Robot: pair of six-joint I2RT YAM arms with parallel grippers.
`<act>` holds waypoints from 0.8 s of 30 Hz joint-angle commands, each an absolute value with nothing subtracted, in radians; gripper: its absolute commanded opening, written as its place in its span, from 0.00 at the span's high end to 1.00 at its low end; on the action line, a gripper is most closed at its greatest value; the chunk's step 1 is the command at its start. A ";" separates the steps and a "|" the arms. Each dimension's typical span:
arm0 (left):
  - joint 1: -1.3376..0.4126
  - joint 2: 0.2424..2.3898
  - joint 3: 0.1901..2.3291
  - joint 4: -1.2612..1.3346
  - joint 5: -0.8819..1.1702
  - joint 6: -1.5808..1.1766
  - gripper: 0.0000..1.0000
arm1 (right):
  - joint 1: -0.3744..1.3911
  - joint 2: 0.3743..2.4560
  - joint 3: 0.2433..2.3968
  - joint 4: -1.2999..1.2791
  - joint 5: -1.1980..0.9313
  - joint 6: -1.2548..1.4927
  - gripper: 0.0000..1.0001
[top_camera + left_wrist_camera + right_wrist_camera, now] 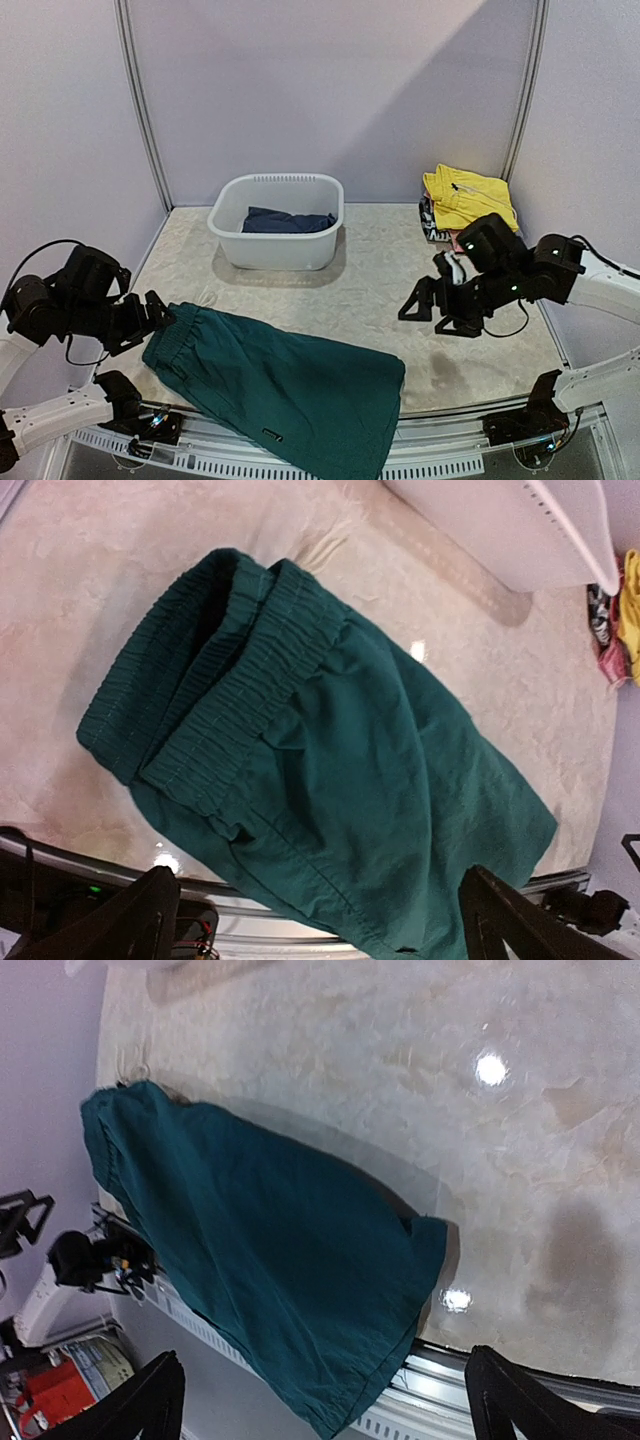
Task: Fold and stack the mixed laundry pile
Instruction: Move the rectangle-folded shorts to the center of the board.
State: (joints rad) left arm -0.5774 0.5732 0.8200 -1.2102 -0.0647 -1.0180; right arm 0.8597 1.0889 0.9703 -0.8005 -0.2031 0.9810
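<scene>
Dark teal shorts (275,385) lie spread flat at the table's front, with one leg hem hanging over the near edge. Their elastic waistband (215,680) points left. My left gripper (163,316) hovers open just left of the waistband, and in its wrist view the left gripper (318,920) holds nothing above the shorts (330,750). My right gripper (432,285) stands open in the air to the right of the shorts (270,1250), apart from them and empty. A navy garment (288,220) lies in the tub. Folded clothes topped by a yellow piece (468,197) sit at the back right.
The white plastic tub (280,250) stands at the back centre of the table. The stack of folded clothes reaches close to the right wall. A metal rail (440,462) runs along the near edge between the two arm bases. Grey walls close in the left, back and right.
</scene>
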 commanded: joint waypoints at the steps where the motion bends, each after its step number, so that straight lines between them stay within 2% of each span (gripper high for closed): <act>1: -0.571 0.612 0.805 -1.304 -0.070 -0.964 0.00 | 1.006 1.192 0.974 -0.744 -0.131 1.035 0.01; 8: -0.572 0.667 0.704 -1.222 -0.008 -0.966 0.01 | 1.064 1.409 0.968 -0.725 -0.139 1.083 0.02; 14: -0.572 0.730 0.628 -1.134 0.012 -0.969 0.01 | 1.063 1.503 0.955 -0.654 -0.188 1.082 0.09; 24: -0.572 0.887 0.552 -0.934 0.065 -1.002 0.02 | 1.012 1.634 0.981 -0.630 -0.206 1.034 0.45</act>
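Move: Some 4 cm back, 4 cm left and 17 cm below the right hand lies the far right corner of the dark green shorts; the clothes stack stands about 30 cm ahead of that hand and 19 cm to its right. From the left hand, the shorts' waistband is roughly 3 cm ahead, 2 cm left and 16 cm down, and the white basket about 30 cm ahead and 16 cm to the right. Sinking about 14 cm, the right hand first swings left and back towards the shorts' far right corner, then drops nearly straight onto it, its wrist tilting to point down and its wide-open fingers closing part way around the cloth. The left hand comes down about 11 cm over the waistband end, tipping some 20 degrees nearer vertical, fingers still wide open. ##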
